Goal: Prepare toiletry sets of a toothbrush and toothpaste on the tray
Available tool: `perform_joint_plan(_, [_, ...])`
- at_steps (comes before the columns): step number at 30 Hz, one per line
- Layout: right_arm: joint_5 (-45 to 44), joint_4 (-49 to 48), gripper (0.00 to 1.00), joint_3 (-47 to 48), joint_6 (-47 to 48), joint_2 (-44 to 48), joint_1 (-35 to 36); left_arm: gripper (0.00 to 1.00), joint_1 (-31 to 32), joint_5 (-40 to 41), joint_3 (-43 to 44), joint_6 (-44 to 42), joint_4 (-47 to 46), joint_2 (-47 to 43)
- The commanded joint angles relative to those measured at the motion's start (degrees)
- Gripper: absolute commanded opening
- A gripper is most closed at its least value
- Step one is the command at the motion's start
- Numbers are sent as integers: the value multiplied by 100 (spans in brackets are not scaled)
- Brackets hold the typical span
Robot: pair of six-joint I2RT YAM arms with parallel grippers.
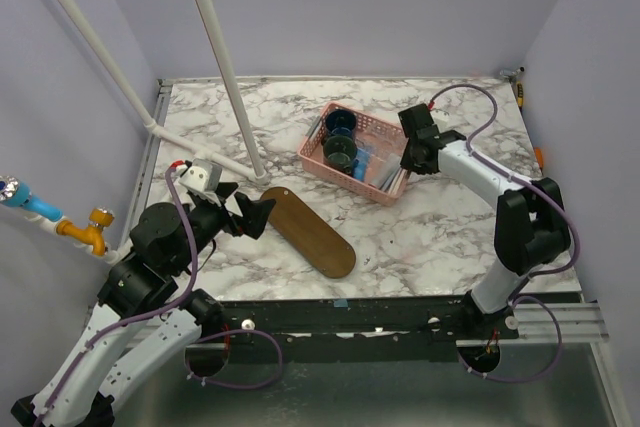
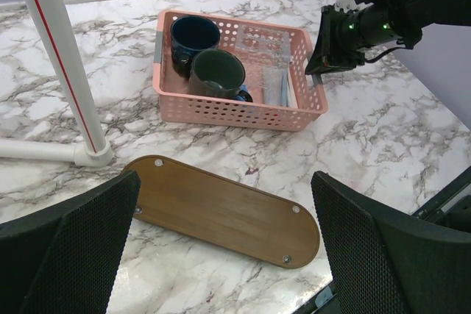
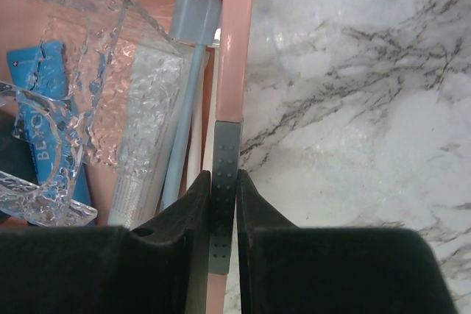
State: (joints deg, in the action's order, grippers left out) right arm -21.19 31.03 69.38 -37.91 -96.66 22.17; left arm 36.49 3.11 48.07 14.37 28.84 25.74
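Observation:
The dark brown oval tray (image 1: 312, 232) (image 2: 221, 211) lies bare on the marble near the front edge. My left gripper (image 1: 262, 212) (image 2: 224, 182) hovers open at its left end, nothing between its fingers (image 2: 73, 248). The toiletry sets are in the pink basket (image 1: 330, 175) (image 2: 235, 112): a pale toothbrush (image 3: 188, 71) along the right wall and a blue toothpaste tube (image 3: 40, 101) under a clear container. My right gripper (image 1: 412, 162) (image 2: 318, 71) (image 3: 224, 178) is shut on the basket's right rim (image 3: 232, 49), pinching a grey strip (image 3: 226, 145) there.
Two dark cups (image 1: 340, 125) (image 1: 340, 154) stand in the basket's left half. A white pipe frame (image 1: 225, 77) (image 2: 62, 71) rises from the table's left side, its foot near the tray. Walls close in the table on three sides.

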Motion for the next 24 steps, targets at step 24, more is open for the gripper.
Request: perform_joint_plan(24, [1470,-155,0,1766,3538,-1351,-371,99,-11,92,-31,-11,14,122])
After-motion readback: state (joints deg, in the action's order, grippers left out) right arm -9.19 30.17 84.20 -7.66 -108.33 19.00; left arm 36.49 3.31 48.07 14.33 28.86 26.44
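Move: Pinched in the shut right fingers is the grey grip on the right end rim of the pink basket, whose middle lies about 13 cm to the left and 4 cm ahead, a few cm lower. The toothbrushes lie just inside that rim, some 3 cm left and 1 cm ahead; the green mug is about 17 cm left and 4 cm ahead, the blue mug 17 cm left and 11 cm ahead. From the idle left hand, the basket's middle is roughly 23 cm ahead, 19 cm right and 27 cm below. Swinging the basket's right end outward, the right hand keeps its pinch on the rim grip and goes about 6 cm forward, easing a little left in the later part. Its wrist turns some 30 degrees counter-clockwise along with the rim, height nearly unchanged. ##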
